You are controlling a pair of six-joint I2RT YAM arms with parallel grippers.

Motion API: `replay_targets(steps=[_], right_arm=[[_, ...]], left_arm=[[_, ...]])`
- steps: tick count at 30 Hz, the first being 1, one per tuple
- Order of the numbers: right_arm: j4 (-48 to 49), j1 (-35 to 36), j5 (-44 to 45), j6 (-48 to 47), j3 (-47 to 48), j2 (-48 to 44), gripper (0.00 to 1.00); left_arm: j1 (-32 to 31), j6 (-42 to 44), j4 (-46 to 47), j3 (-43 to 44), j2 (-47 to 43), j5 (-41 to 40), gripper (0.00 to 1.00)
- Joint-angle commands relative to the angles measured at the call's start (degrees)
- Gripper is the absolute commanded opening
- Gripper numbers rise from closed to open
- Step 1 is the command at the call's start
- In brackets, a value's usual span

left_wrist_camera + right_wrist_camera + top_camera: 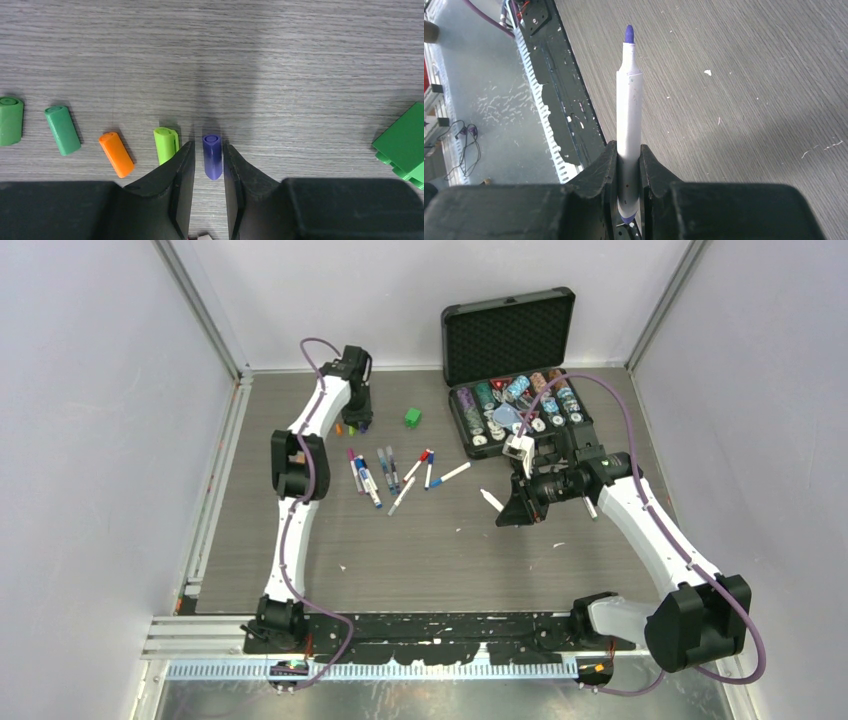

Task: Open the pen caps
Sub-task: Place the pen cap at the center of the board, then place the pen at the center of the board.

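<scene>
A purple pen cap [212, 156] lies flat on the table between the fingers of my left gripper [208, 145], which is open, with a narrow gap on its left side. To its left lie a lime cap [166, 144], an orange cap [116, 154] and two green caps [62, 130]. In the top view the left gripper [358, 420] is at the back left of the table. My right gripper [628, 146] is shut on a white pen [629, 115] whose bare purple tip [628, 34] points away. It is held above the table right of centre [491, 500]. Several pens [385, 475] lie mid-table.
A green cube [404, 145] sits right of the left gripper, also in the top view [412, 417]. An open black case [505, 335] of poker chips stands at the back right. Grey walls surround the table, and a black rail [554, 75] runs along its near edge.
</scene>
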Motion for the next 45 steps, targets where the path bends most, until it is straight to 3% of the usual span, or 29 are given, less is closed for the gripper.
replay_targets(steps=[1,13,16,19,22,27,30,32,39,45], right_arm=[[-0.36,-0.08,-1.17,-1.13,2.66,-0.47,0.0],[-0.55,-1.81,2.79,-1.98,2.79,-0.84,0.0],[-0.53,-5.47,3.75,-1.86,3.16,-1.94,0.0],[-0.25,-9.59,6.41,-1.48,3.83,-3.3,0.0],[-0.25,-12.16,14.88,-1.16,5.21,-4.22,0.0],[-4.34,-22.48,27.47,-10.27,8.61,-1.46,0.0],[-7.26,-30.57,30.66,-19.38,11.86,4.42,0.0],[-7.73,-34.77,34.41,-24.12,14.47,9.0,0.0],[-7.47,-43.34,43.27,-35.3,26.52,26.13,0.03],[-4.96,-44.09,48.03,-39.8,31.64,35.61,0.05]], left_arm=[[-0.25,1.07,-0.76,3.09,0.54,-0.69,0.3],[-1.3,-0.63,0.97,3.39,-11.09,7.3,0.32],[-1.37,-1.08,5.52,-6.29,-19.59,9.56,0.32],[-1.42,-2.13,14.21,-22.78,-33.07,12.52,0.32],[-1.35,-2.22,19.7,-33.64,-44.63,14.74,0.35],[-0.53,-0.48,25.36,-51.04,-63.06,17.25,0.59],[1.39,-1.21,28.55,-61.17,-73.08,18.76,0.75],[2.08,-0.99,29.52,-66.87,-78.67,19.33,0.81],[2.47,2.21,28.47,-80.67,-90.99,19.95,0.83],[2.47,5.47,25.26,-86.39,-94.6,17.14,0.82]])
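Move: The purple cap stands just clear between my left fingertips, about 1 cm below; the yellow-green cap is 3 cm left of it, level. From that hand the magenta pen lies 13 cm back and 1 cm left, the blue markers 16 cm back and 3 cm right. From my right hand, holding the bare purple pen, the rightmost uncapped pen is some 18 cm ahead, 35 right and 16 below; the leftmost is 15 ahead, 22 right. I lift my left hand straight off the purple cap, then swing it back over the pens, about 26 cm in all, rising steeply before sinking again to end 20 cm higher, fingers tipping up toward forward and opening wide. Slightly later my right hand keeps its grip on the purple pen and sweeps about 37 cm right and 12 forward, sinking as the fingers roll to point down, near the row's right end. ##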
